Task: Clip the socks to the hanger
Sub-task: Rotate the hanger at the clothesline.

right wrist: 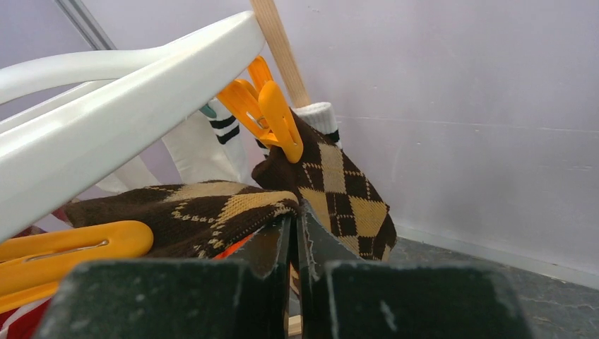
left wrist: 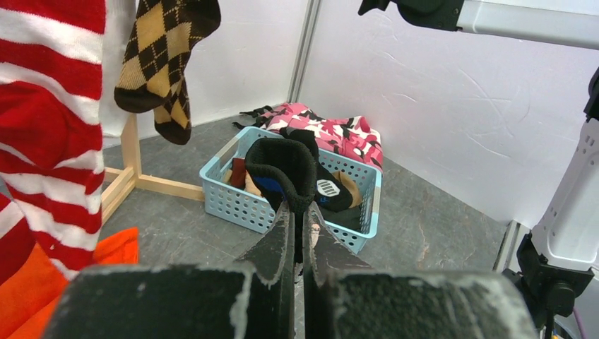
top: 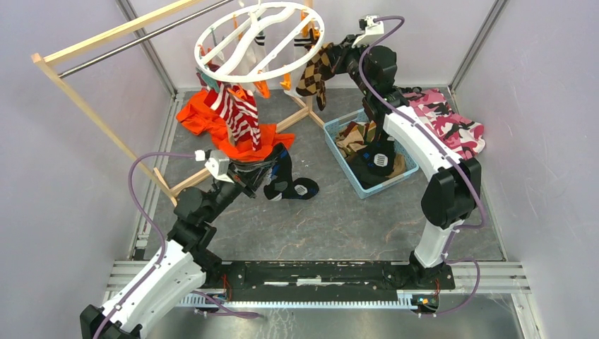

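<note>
The white round hanger [top: 212,32] hangs at the back with orange clips. A red-and-white striped sock [top: 239,113] and a brown argyle sock [top: 316,74] dangle from it. My right gripper [top: 330,55] is up at the ring's right rim. In the right wrist view its jaws [right wrist: 297,206] are shut on the argyle sock's edge [right wrist: 212,208], just under an orange clip [right wrist: 279,123] that pinches the same fabric. My left gripper [top: 274,164] hovers low at centre, shut on the cuff of a black sock [left wrist: 286,166] that hangs from its fingertips [left wrist: 297,208].
A light blue basket [top: 337,145] with more socks stands right of centre, with a pink camouflage cloth [top: 452,123] behind it. An orange garment [top: 201,116] lies under the hanger. The wooden rack [top: 92,116] spans the back left. A white black-striped sock [right wrist: 212,141] hangs behind the clip.
</note>
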Robot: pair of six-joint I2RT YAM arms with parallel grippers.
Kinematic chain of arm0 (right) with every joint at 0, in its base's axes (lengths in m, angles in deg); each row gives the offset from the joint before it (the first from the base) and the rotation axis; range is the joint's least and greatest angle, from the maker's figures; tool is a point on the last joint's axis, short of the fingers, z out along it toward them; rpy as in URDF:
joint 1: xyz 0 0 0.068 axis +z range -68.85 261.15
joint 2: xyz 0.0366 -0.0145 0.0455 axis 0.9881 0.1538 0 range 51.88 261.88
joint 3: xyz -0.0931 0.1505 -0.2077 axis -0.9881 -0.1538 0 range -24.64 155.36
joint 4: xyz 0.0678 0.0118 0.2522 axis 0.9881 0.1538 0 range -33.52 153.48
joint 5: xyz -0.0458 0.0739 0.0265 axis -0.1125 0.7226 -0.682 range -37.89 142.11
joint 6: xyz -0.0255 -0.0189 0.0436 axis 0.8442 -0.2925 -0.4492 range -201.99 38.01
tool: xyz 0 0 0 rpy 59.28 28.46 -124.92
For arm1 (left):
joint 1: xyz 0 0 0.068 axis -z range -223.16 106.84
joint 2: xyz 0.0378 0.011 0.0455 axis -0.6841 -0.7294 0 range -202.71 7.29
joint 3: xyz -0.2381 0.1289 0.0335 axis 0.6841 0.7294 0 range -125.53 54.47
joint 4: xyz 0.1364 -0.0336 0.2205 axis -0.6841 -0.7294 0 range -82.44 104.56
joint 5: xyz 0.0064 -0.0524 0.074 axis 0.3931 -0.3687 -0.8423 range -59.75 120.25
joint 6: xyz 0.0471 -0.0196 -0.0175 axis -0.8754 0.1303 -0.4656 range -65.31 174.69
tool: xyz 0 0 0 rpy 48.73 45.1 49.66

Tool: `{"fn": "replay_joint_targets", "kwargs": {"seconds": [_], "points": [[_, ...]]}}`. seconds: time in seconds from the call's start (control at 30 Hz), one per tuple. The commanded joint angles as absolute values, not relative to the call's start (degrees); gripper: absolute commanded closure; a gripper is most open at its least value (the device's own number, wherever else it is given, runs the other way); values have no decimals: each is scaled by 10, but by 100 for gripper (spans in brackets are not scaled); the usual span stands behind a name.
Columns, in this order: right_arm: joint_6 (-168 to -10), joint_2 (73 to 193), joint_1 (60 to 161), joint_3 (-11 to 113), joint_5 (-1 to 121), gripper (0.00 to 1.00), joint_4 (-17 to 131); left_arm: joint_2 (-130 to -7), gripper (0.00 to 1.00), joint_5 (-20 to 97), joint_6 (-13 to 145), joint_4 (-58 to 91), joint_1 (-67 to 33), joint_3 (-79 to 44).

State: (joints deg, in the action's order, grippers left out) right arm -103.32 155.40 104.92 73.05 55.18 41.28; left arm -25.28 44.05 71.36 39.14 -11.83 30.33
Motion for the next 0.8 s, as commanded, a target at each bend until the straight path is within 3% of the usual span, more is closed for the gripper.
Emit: {"fn": "replay_joint_targets", "kwargs": {"seconds": [0.0, 0.57, 0.77], "points": [[-1052, 1556, 1043, 763, 573, 93, 388, -263, 98, 451, 738, 444, -117, 275], [-1027, 1507, 1032, 681, 694, 70, 333, -288, 98, 443, 727, 461, -117, 272], [-1009, 1505, 1032, 682, 748, 55, 331, -284, 98, 443, 721, 459, -117, 271]]}}
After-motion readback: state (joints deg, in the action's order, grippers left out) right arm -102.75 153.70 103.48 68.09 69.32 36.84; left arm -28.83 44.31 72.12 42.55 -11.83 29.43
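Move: Pinched in the right fingers is the nearer argyle sock, pulled out sideways; its middle lies about 4 cm left of them, 2 cm back and 4 cm lower. Its orange clip is some 6 cm left and 1 cm back, and the second argyle sock hangs about 7 cm ahead, 4 cm left and 4 cm lower. The hanger's centre is roughly 18 cm left, 5 cm ahead and 7 cm higher. From the left hand the nearer sock lies about 25 cm ahead, 11 cm right and 6 cm higher. Opening its fingers to a bit under half, the right hand lets go of the argyle sock it had pulled aside, then eases back and to the left, about 3 cm in all and slightly down, turning some 10 degrees counter-clockwise. One finger still touches the loosened sock. ##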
